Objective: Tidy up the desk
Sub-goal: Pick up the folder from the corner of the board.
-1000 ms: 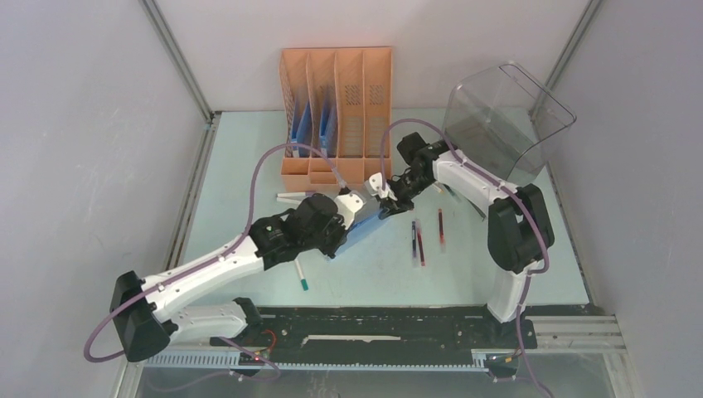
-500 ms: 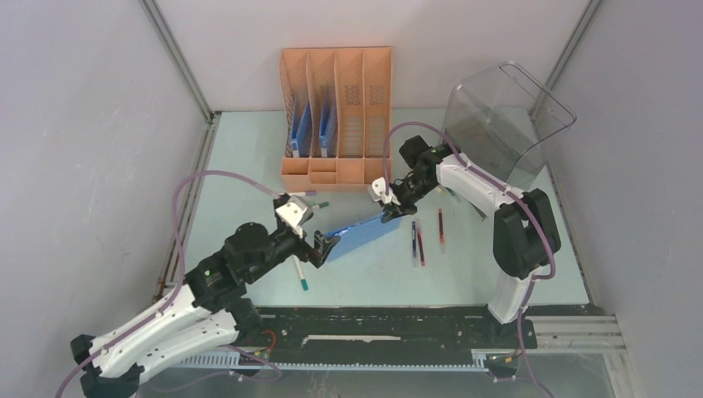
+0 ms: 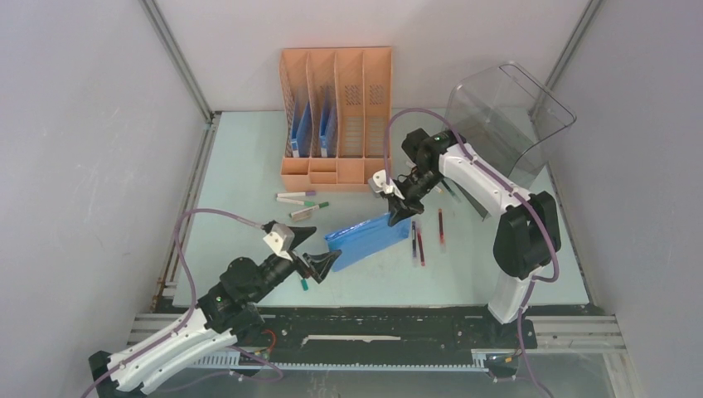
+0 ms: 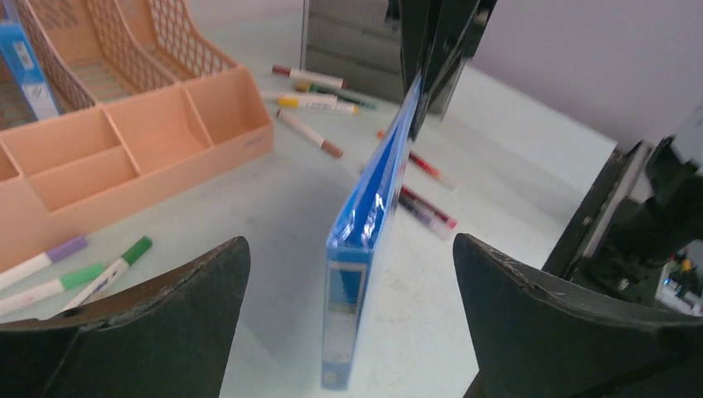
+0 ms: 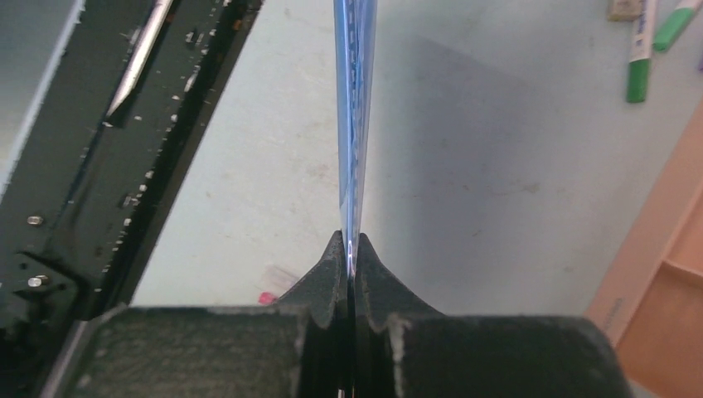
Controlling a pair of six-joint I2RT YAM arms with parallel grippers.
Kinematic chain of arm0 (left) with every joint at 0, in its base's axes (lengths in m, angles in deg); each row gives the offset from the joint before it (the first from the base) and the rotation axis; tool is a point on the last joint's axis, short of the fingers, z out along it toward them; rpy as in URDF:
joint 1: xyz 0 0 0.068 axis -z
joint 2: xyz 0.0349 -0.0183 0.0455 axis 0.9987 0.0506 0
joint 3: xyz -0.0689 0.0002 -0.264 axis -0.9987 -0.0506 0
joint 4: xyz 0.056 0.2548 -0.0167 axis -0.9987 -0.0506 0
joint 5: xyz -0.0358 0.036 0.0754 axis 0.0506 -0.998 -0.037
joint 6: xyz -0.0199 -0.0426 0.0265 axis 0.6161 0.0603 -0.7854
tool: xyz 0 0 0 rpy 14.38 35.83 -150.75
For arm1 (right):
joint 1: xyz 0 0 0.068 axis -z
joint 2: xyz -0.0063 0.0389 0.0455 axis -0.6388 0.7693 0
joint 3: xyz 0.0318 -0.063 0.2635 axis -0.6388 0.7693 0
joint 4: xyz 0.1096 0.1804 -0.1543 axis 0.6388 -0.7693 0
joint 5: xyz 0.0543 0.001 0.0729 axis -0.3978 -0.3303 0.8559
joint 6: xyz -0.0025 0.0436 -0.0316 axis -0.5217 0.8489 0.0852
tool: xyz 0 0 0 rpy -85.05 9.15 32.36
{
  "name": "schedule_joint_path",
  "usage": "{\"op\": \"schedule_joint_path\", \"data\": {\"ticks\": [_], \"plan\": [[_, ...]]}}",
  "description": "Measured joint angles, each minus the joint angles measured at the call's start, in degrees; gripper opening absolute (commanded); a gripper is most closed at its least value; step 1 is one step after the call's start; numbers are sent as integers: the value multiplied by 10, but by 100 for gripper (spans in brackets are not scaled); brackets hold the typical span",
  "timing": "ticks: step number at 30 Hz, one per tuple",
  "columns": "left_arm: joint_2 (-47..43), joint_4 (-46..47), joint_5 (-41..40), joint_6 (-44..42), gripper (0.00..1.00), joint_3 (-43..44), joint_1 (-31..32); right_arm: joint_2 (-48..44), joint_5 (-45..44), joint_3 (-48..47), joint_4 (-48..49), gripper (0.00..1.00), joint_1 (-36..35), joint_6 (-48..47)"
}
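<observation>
The desk (image 3: 240, 166) is a pale mint-green tabletop. A blue folder (image 3: 365, 239) hangs in the air over its middle, slanting from near left to far right. My right gripper (image 3: 396, 211) is shut on the folder's far upper edge; in the right wrist view the thin blue folder edge (image 5: 355, 124) runs out from between the pinched jaws of that gripper (image 5: 351, 240). My left gripper (image 3: 323, 264) is open, just short of the folder's near end. In the left wrist view the folder spine (image 4: 369, 240) stands between the wide-apart fingers of that gripper (image 4: 348, 249), touching neither.
An orange four-slot file rack (image 3: 336, 116) with blue folders in its left slots stands at the back. A clear smoky bin (image 3: 506, 116) sits back right. Markers (image 3: 303, 199) lie before the rack, pens (image 3: 419, 240) right of the folder, a green-tipped marker (image 3: 303, 278) by the left gripper.
My left gripper opened, let go of the blue folder and pulled back toward the near left. My right gripper shut on the folder's far edge and now holds it alone.
</observation>
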Motion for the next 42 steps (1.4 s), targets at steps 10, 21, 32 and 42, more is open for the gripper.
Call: {"op": "schedule_joint_path", "data": {"ticks": [10, 21, 32, 42], "plan": [[-12, 157, 52, 51, 99, -59, -15, -10, 6, 0, -60, 0, 16, 32], [114, 276, 216, 109, 93, -68, -83, -74, 26, 0, -110, 0, 25, 40], [273, 307, 344, 88, 21, 3, -84, -91, 39, 3, -134, 0, 25, 40], [328, 313, 394, 65, 0, 37, -86, -97, 45, 22, -131, 42, 40, 64]]}}
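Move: The folder hangs from the right hand, its middle about 5 cm left, 4 cm back and 5 cm below that hand. From the open left hand its middle lies roughly 9 cm right, level fore and aft, some 5 cm lower. The green-capped marker lies about 10 cm ahead and 5 cm left of the left hand, and the red and dark pens 24 cm right and level fore and aft; both are 18 cm below. The left fingers close on the near-left edge of the folder and pinch it, after a short rise and a reach of about 8 cm right and slightly back, the hand turning some 30 degrees clockwise. Meanwhile the right hand, still holding the folder, draws it about 5 cm back, 5 cm up and 4 cm right, tilting slightly, then stops and starts to part its fingers. ##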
